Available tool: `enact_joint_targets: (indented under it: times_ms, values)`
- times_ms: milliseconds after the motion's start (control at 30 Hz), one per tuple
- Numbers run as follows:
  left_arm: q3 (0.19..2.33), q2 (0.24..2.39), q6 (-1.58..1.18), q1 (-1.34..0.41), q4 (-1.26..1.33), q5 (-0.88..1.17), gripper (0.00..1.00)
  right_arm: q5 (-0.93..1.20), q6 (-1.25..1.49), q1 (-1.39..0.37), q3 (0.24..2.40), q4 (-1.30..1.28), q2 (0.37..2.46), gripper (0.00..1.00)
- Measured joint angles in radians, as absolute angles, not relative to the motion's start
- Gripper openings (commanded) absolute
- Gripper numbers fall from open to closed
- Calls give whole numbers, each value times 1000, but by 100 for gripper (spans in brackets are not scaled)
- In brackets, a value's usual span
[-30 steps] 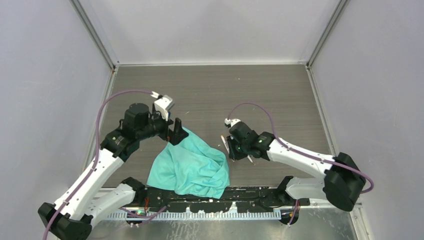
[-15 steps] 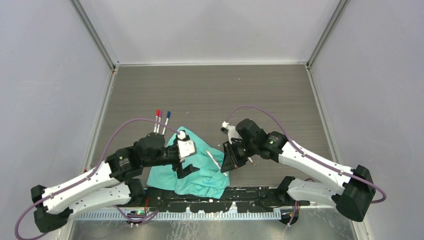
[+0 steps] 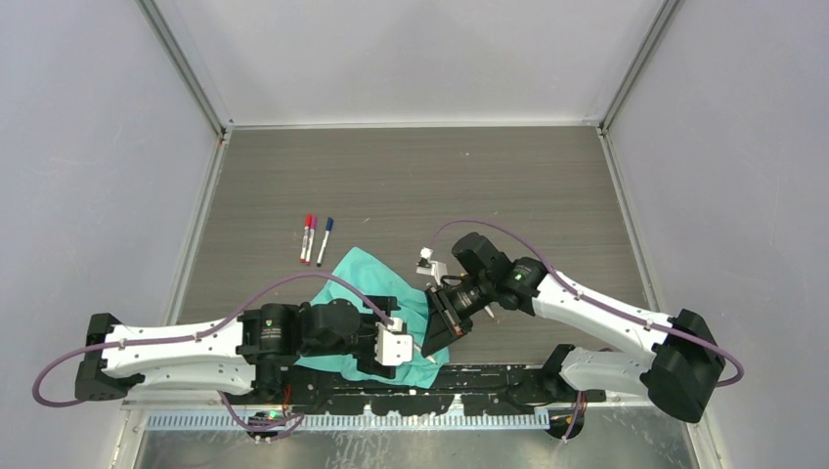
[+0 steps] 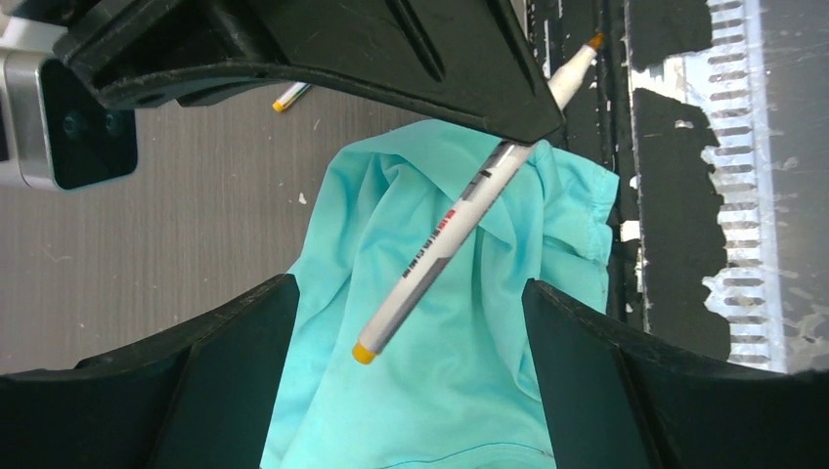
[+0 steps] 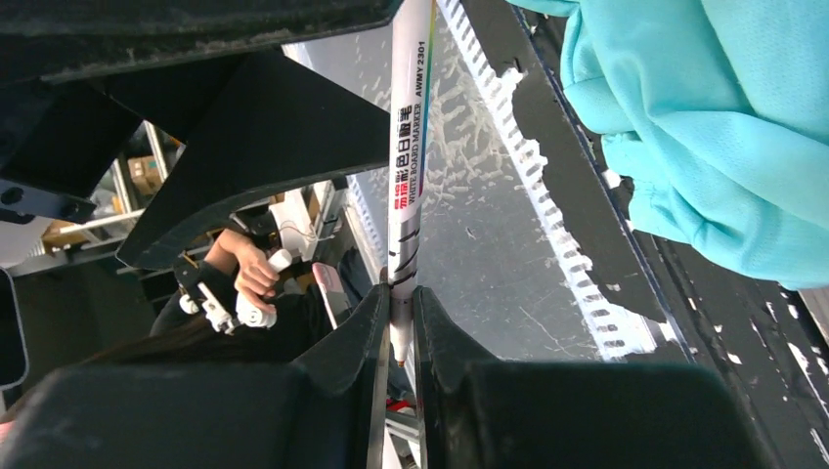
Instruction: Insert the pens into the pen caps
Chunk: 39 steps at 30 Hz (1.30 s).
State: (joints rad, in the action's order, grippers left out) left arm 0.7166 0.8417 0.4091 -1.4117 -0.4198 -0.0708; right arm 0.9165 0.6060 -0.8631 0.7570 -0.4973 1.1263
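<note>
My right gripper is shut on a white pen close to its bare orange tip. In the left wrist view this pen slants over the teal cloth, its yellow butt end lowest. It hangs between the fingers of my open left gripper and touches neither. From above, the left gripper and right gripper face each other over the cloth. Three more pens lie side by side on the table, with red, purple and blue caps on. No loose pen caps show.
A short white piece with a yellow end lies on the table beyond the cloth, mostly hidden by the right gripper's fingers. The black mounting rail runs along the near edge. Grey walls enclose the wood-grain table.
My left arm swung down over the cloth, uncovering the three pens on the table. My right gripper carried its pen left and nearer. The left jaws narrowed slightly.
</note>
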Motion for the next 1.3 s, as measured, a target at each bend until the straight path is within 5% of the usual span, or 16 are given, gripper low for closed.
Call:
enact_joint_targets:
  times_ms: [400,900,967,1133,1300]
  values:
    - [715,926,435,-1472,-408,-91,41,996,662,-868,763,-400,1240,1]
    - [715,962,453,-1542,-416,-158,0,986,716,-868,772,-376,1262,1]
    - [715,964,455,-1546,-419,-172,0,978,718,-868,772,-374,1262,11]
    - [716,966,439,-1548,-420,-208,0,955,725,-836,773,-369,1247,55]
    - [719,965,405,-1532,-422,-229,0,857,685,-724,806,-405,1191,69]
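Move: The orange-tailed pen sits in the right fingers near its nib; its middle lies about 2 cm ahead, 3 cm left and 1 cm below that hand. From the open left hand it is about 3 cm back, 3 cm right and 3 cm down. The teal cloth's middle is some 17 cm beneath the left hand, 7 cm to its left and 2 cm ahead. On the table, the yellow cap lies about 19 cm ahead of the right hand, 13 cm to its right and 17 cm below. Down about 3 cm and slightly back, the left hand sinks round the pen while its wide-open fingers shut and pinch the barrel near the middle. The right hand holds the pen and brings it about 2 cm left; once the left grip is closed, it opens and draws off forward some 6 cm, turning about 10 degrees clockwise. ##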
